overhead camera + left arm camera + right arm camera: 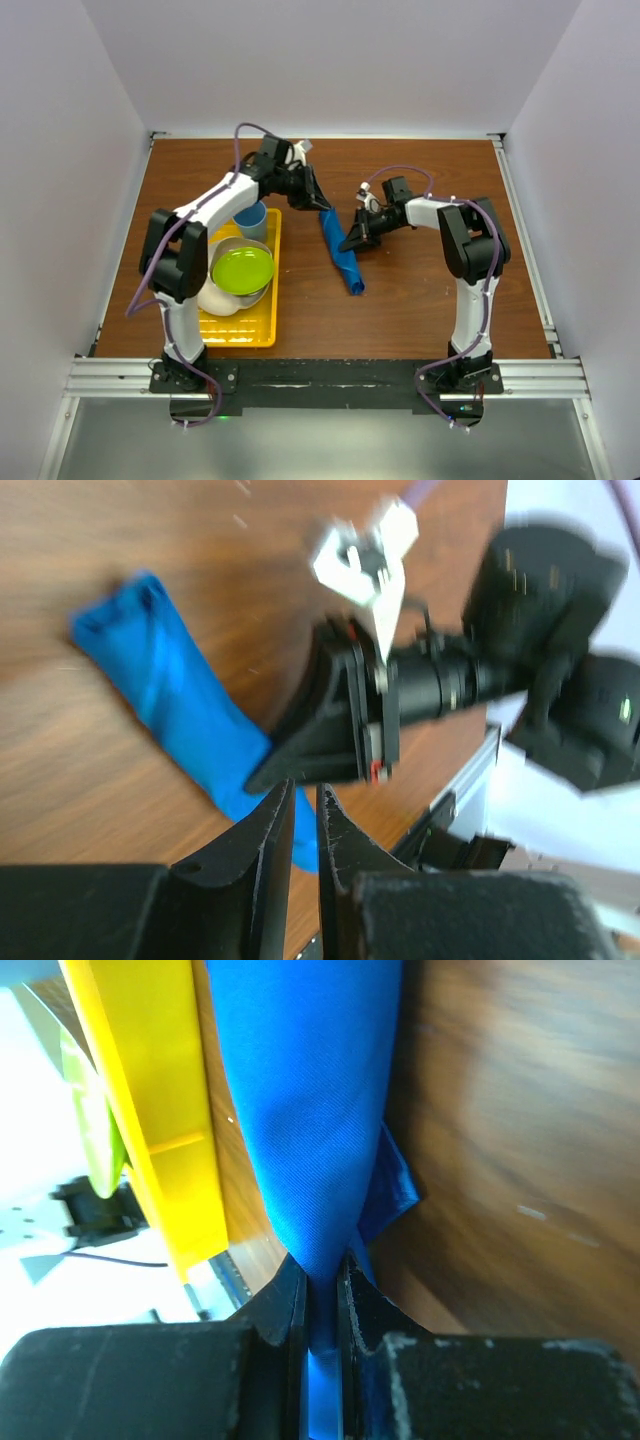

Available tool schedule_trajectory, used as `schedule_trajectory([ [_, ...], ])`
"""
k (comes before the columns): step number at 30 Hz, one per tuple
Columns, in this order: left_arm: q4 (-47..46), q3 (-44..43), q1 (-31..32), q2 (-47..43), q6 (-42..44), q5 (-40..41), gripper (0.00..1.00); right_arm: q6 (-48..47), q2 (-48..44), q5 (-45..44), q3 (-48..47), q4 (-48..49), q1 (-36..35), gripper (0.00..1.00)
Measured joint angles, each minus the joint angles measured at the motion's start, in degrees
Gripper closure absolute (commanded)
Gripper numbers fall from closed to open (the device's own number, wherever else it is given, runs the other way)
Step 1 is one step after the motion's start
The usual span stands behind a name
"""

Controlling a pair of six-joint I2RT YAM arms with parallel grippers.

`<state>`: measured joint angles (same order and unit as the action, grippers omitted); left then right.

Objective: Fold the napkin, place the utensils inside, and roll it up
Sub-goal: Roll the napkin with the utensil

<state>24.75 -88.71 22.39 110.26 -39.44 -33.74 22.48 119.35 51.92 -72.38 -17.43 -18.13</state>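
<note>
The napkin [343, 258] lies as a long blue roll on the wooden table, just right of the yellow tray. My right gripper [352, 243] is shut across its middle. In the right wrist view the blue cloth [310, 1110] is pinched between the jaws of this gripper [320, 1260]. My left gripper [322, 205] hovers at the roll's far end. In the left wrist view its jaws [305, 785] stand a narrow slit apart, and the napkin [170, 700] and table show through the gap. The utensils are hidden.
The yellow tray [262, 335] at the left holds a blue cup [250, 215], a green plate [242, 268] on a metal bowl and a white item [220, 298]. The tray's wall [170, 1090] runs close beside the napkin. White walls enclose the table.
</note>
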Motion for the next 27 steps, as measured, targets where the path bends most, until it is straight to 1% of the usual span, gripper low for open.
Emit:
schedule_trajectory([
  [4, -3.6, 0.1, 4.6, 2.9, -1.6, -1.3, 0.83, -1.1, 2.4, 4.6, 0.5, 0.1, 3.8, 1.0],
  [7, -6.9, 0.2, 6.5, 5.4, -3.1, -2.0, 0.83, -2.2, 4.3, 7.9, 0.3, -1.1, 5.8, 1.0],
  [8, -8.0, 0.2, 6.7, 6.3, -3.5, -2.1, 0.83, -2.7, 4.4, 8.5, 0.3, -1.6, 6.4, 1.0],
  [12, -12.0, 0.5, 6.6, 9.9, -5.0, -1.9, 0.84, -5.0, 4.8, 9.0, -0.5, -4.1, 7.6, 0.93],
  [17, -16.0, 0.5, 6.4, 14.1, -6.5, -1.4, 0.84, -7.5, 5.6, 9.0, -2.3, -7.3, 8.1, 0.88],
  [21, -17.9, 0.5, 6.4, 16.2, -7.2, -1.1, 0.85, -8.6, 5.6, 8.5, -2.6, -9.0, 8.3, 0.72],
  [22, -18.3, 0.5, 6.4, 16.4, -7.4, -1.1, 0.85, -8.7, 5.5, 8.0, -2.7, -9.3, 8.3, 0.64],
  [24, -18.9, 0.4, 6.6, 16.8, -7.5, -1.1, 0.85, -9.2, 5.4, 6.0, -3.1, -11.1, 8.4, 0.57],
  [25, -19.1, 0.2, 6.6, 17.0, -7.5, -1.0, 0.85, -9.3, 5.1, 5.1, -3.4, -12.4, 8.5, 0.5],
  [27, -19.3, -0.4, 6.5, 17.9, -7.5, -0.7, 0.85, -10.1, 3.3, 1.4, -4.3, -15.6, 8.4, 0.44],
])
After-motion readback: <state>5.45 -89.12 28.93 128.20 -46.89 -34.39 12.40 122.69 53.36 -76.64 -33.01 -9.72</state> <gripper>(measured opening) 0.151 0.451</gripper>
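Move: My right fingers already pinch the napkin roll near its middle, whose centre lies about 1 cm back from that hand point. From my raised left hand, the napkin's middle is roughly 6 cm back, 6 cm right and 13 cm below. The blue cup stands some 16 cm to my left hand's left, about level ahead and 11 cm below. The yellow tray's centre is about 30 cm left of my right hand and 8 cm back, 2 cm below. With my right hand I keep the pinch and drag the napkin roll some 4 cm to the right, easing slightly down, then spread the fingers and let go while drifting a little farther right. My left hand, fingers kept nearly shut, swings about 7 cm right, then sinks roughly 10 cm to the roll's far part, its tips seeming to come to rest on the cloth. ##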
